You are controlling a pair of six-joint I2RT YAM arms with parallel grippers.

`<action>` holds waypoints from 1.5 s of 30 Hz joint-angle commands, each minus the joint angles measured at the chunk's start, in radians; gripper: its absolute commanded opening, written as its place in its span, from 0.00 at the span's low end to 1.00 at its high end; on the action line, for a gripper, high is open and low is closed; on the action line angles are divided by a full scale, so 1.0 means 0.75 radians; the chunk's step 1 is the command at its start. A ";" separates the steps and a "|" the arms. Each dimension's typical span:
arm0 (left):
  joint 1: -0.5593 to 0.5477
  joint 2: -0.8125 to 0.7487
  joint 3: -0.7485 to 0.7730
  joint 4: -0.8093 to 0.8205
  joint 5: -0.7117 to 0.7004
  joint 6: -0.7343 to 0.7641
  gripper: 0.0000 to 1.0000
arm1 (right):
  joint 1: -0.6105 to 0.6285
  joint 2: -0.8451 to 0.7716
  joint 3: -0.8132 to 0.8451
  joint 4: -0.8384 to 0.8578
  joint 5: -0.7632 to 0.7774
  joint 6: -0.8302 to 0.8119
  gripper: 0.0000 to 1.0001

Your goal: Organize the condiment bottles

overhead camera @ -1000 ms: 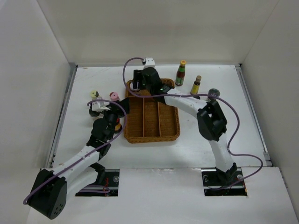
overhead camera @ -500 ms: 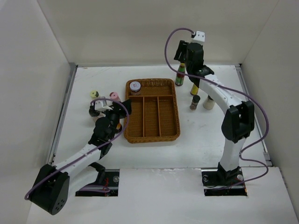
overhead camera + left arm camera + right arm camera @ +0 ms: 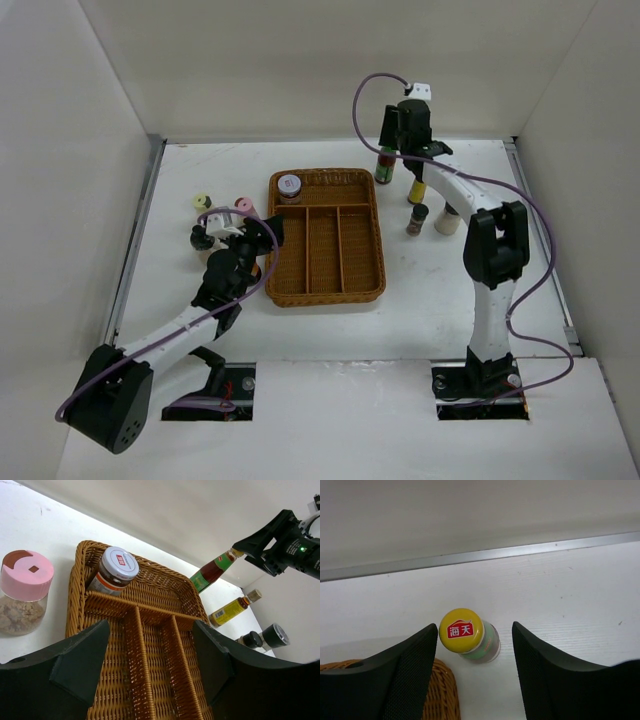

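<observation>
A white-capped jar point(image 3: 289, 186) point(image 3: 119, 562) stands in the back-left compartment of the wicker tray point(image 3: 376, 262). My right gripper point(image 3: 402, 135) point(image 3: 475, 626) hangs open above a yellow-capped sauce bottle point(image 3: 385, 162) point(image 3: 461, 630), which shows between the fingers untouched. A tan-capped yellow bottle point(image 3: 417, 188), a small dark bottle point(image 3: 417, 219) and a cream jar point(image 3: 448, 221) stand right of the tray. My left gripper point(image 3: 262, 233) point(image 3: 150, 650) is open and empty over the tray's left edge. A pink-capped jar point(image 3: 243, 206) point(image 3: 27, 570) is to its left.
A yellow-capped small jar point(image 3: 202, 201) and a black-capped one point(image 3: 203, 238) stand left of the tray. The tray's three long compartments hold nothing. White walls close in the back and both sides of the table. A tray corner point(image 3: 440, 690) lies by the right gripper.
My right arm left the white-capped jar in the tray's back-left compartment and swung to the back right, over the yellow-capped bottle. My left gripper edged toward the tray.
</observation>
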 commanded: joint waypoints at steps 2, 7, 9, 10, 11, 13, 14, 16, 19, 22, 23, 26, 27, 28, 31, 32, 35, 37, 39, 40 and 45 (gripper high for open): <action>0.002 0.001 0.019 0.104 0.024 -0.011 0.67 | -0.002 0.017 0.084 0.022 -0.034 -0.008 0.63; 0.006 -0.009 0.015 0.104 0.026 -0.013 0.67 | -0.004 0.056 0.133 0.026 -0.050 -0.017 0.59; 0.006 -0.009 0.013 0.104 0.026 -0.009 0.67 | -0.002 0.068 0.147 0.020 -0.050 -0.017 0.57; 0.008 -0.009 0.013 0.104 0.024 -0.017 0.67 | 0.002 0.074 0.157 0.012 -0.050 -0.021 0.54; 0.010 -0.005 0.013 0.104 0.024 -0.017 0.67 | 0.005 0.074 0.157 0.012 -0.044 -0.027 0.52; 0.008 -0.005 0.015 0.104 0.028 -0.013 0.67 | 0.005 0.070 0.147 0.014 -0.030 -0.029 0.53; 0.008 -0.007 0.015 0.104 0.028 -0.011 0.67 | 0.005 0.072 0.145 0.014 -0.026 -0.029 0.55; 0.012 -0.007 0.011 0.104 0.024 -0.017 0.67 | 0.005 0.080 0.145 0.006 -0.017 -0.031 0.59; 0.010 -0.005 0.015 0.104 0.028 -0.013 0.67 | -0.002 0.076 0.123 0.012 -0.021 -0.023 0.58; 0.014 0.001 0.013 0.104 0.026 -0.020 0.67 | -0.002 0.089 0.133 0.004 -0.023 -0.031 0.54; 0.012 0.003 0.015 0.104 0.026 -0.020 0.67 | 0.000 0.087 0.127 0.004 -0.023 -0.031 0.53; 0.016 0.009 0.013 0.104 0.024 -0.022 0.67 | -0.002 0.097 0.133 0.002 -0.034 -0.015 0.53; 0.016 0.009 0.013 0.104 0.026 -0.026 0.67 | -0.002 0.101 0.135 -0.004 -0.034 -0.017 0.54; 0.014 0.009 0.015 0.104 0.028 -0.026 0.67 | 0.002 0.101 0.133 -0.008 -0.032 -0.017 0.56; 0.018 0.003 0.011 0.104 0.026 -0.026 0.67 | 0.002 0.105 0.125 -0.010 -0.034 -0.008 0.52; 0.018 0.003 0.011 0.104 0.024 -0.026 0.67 | 0.005 0.105 0.125 -0.010 -0.030 -0.008 0.49; 0.016 0.005 0.013 0.104 0.028 -0.024 0.67 | 0.005 0.066 0.084 0.034 -0.019 -0.008 0.41; 0.018 0.011 0.013 0.106 0.028 -0.028 0.67 | 0.005 0.036 0.061 0.086 -0.003 -0.023 0.39; 0.014 0.013 0.015 0.106 0.028 -0.028 0.67 | 0.005 -0.001 0.041 0.122 0.025 -0.051 0.38; 0.014 0.013 0.015 0.106 0.030 -0.026 0.67 | 0.011 -0.020 0.033 0.143 0.042 -0.068 0.38; 0.014 0.015 0.015 0.108 0.034 -0.028 0.67 | 0.037 -0.118 -0.004 0.212 0.105 -0.143 0.34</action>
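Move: The green-and-red sauce bottle with the yellow cap stands almost under the right hand, its middle about 2 cm ahead, 1 cm left and 8 cm below. The yellow-label bottle is some 4 cm back and 9 cm right, the dark-capped spice jar roughly 14 cm back and 8 cm right. The basket's middle lies about 16 cm back and 18 cm left. From the left hand, the sauce bottle is around 28 cm ahead and 30 cm right. The right fingers close on the yellow cap of the sauce bottle and pinch it from both sides. First the hand eases about 1 cm forward and slightly left with the fingers partly closing, then sinks some 2 cm over the cap; with the grip made, it draws back towards the base by nearly 1 cm, tilting slightly. ##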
